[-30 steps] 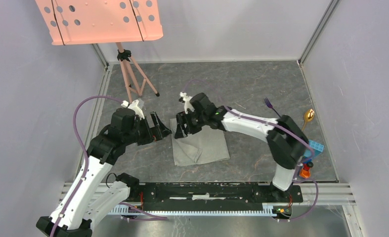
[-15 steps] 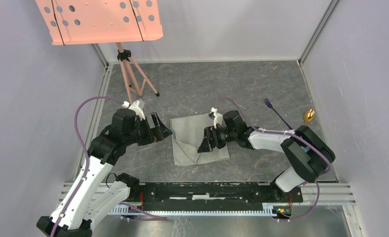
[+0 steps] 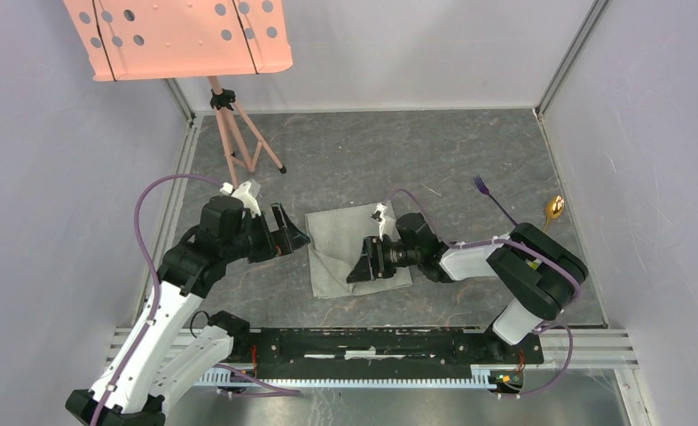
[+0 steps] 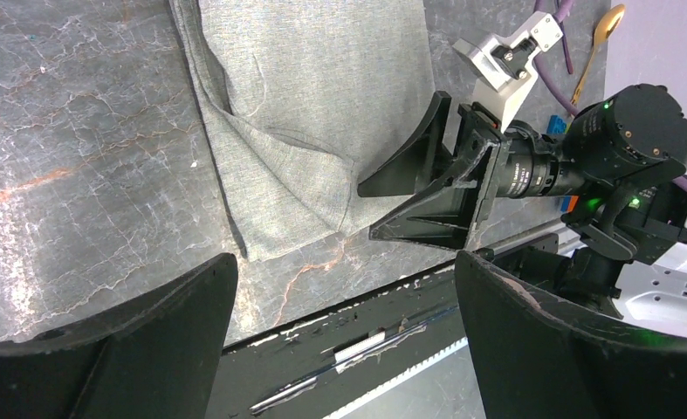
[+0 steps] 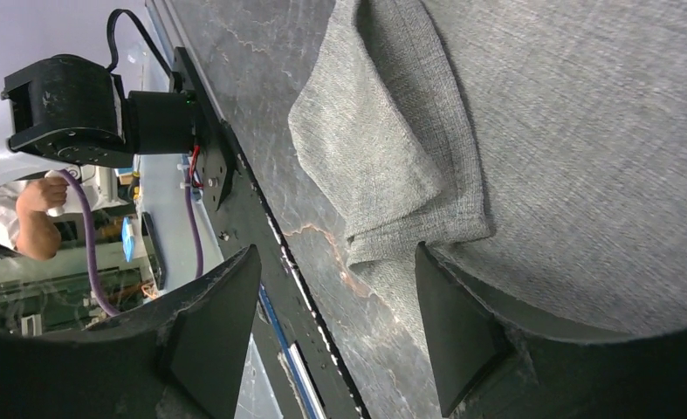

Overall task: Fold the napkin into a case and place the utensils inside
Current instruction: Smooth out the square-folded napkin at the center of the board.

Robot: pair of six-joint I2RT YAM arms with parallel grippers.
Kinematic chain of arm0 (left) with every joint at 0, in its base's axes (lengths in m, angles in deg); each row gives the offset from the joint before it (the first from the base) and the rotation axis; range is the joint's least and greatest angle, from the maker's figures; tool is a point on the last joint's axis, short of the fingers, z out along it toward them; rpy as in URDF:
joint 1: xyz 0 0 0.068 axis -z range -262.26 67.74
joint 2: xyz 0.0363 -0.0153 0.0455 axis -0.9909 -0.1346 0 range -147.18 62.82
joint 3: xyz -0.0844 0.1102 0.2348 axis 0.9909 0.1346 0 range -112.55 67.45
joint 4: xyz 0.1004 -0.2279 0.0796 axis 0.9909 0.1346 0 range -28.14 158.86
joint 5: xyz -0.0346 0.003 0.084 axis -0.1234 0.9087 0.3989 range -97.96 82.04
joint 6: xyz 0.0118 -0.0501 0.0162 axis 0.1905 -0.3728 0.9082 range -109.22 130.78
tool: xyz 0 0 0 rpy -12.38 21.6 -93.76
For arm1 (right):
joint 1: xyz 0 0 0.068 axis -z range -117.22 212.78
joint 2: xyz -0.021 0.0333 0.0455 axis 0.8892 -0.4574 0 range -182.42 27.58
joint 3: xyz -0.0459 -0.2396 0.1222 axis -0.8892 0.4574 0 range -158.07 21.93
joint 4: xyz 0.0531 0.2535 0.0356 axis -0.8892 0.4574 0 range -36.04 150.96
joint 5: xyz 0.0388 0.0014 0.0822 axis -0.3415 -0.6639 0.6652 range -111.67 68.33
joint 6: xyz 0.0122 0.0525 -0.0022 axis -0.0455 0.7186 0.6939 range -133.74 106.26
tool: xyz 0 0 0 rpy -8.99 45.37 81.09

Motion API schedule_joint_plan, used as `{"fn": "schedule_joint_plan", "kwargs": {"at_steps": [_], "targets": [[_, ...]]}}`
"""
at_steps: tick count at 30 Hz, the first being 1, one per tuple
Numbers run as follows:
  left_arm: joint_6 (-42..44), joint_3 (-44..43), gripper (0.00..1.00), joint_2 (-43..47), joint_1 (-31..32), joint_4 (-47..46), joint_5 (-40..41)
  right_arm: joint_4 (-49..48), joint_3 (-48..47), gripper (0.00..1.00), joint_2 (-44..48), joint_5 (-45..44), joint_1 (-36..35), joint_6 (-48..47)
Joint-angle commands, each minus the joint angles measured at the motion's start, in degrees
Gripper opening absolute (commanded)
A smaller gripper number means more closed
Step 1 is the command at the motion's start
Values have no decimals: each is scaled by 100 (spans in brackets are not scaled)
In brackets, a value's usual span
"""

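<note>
The grey napkin point(image 3: 363, 232) lies flat mid-table, its left part doubled over into a loose flap point(image 5: 383, 166). My right gripper point(image 3: 358, 264) hovers low over the napkin's near edge, open; one fingertip point(image 5: 462, 332) is over the cloth by the flap's corner, and nothing is pinched. To the left of the napkin, my left gripper point(image 3: 294, 232) is wide open and empty, apart from the cloth. The purple fork point(image 3: 491, 197) and the gold-bowled spoon point(image 3: 553, 209) lie on the table at the right, behind the right arm.
A salmon perforated panel point(image 3: 176, 35) on a tripod point(image 3: 239, 138) stands at the back left. A black rail point(image 3: 372, 342) runs along the near edge. Walls enclose the table. A bit of blue toy block point(image 4: 553, 122) shows behind the right wrist.
My right gripper has come from the napkin's far-left corner down to its near edge, leaving the cloth lying with a folded left flap. The left arm has stayed put.
</note>
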Motion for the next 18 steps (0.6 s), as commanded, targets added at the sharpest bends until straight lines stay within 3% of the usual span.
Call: {"fn": "schedule_joint_plan", "kwargs": {"at_steps": [1, 12, 18], "targets": [[-48, -104, 100, 56, 10, -61, -103, -691, -34, 70, -169, -78, -118, 396], [-3, -142, 100, 56, 7, -1, -74, -876, -862, 70, -614, -504, -986, 625], [-6, -82, 100, 75, 15, 34, 26, -196, -1213, 76, -522, -884, -1334, -76]]}}
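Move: The napkin's turned-over flap, at its near-left part, lies beside the right fingertips: its middle is about 4 cm to the right hand's left, level fore-and-aft, some 2 cm below. The napkin's near-left corner is roughly 9 cm left and 4 cm back, its centre about 5 cm ahead, neither left nor right. The purple fork lies some 31 cm right and 16 cm ahead. From the left hand, the flap is about 8 cm right, 1 cm back and 18 cm below. The napkin's turned-over flap is swept out to the left by the right hand, its lower fingertip at the flap's edge at the start. The hand goes left about 8 cm and some 3 cm back towards the near-left corner, slowly and level at first, then faster while rising 2 to 3 cm; the fingers stay wide open. ##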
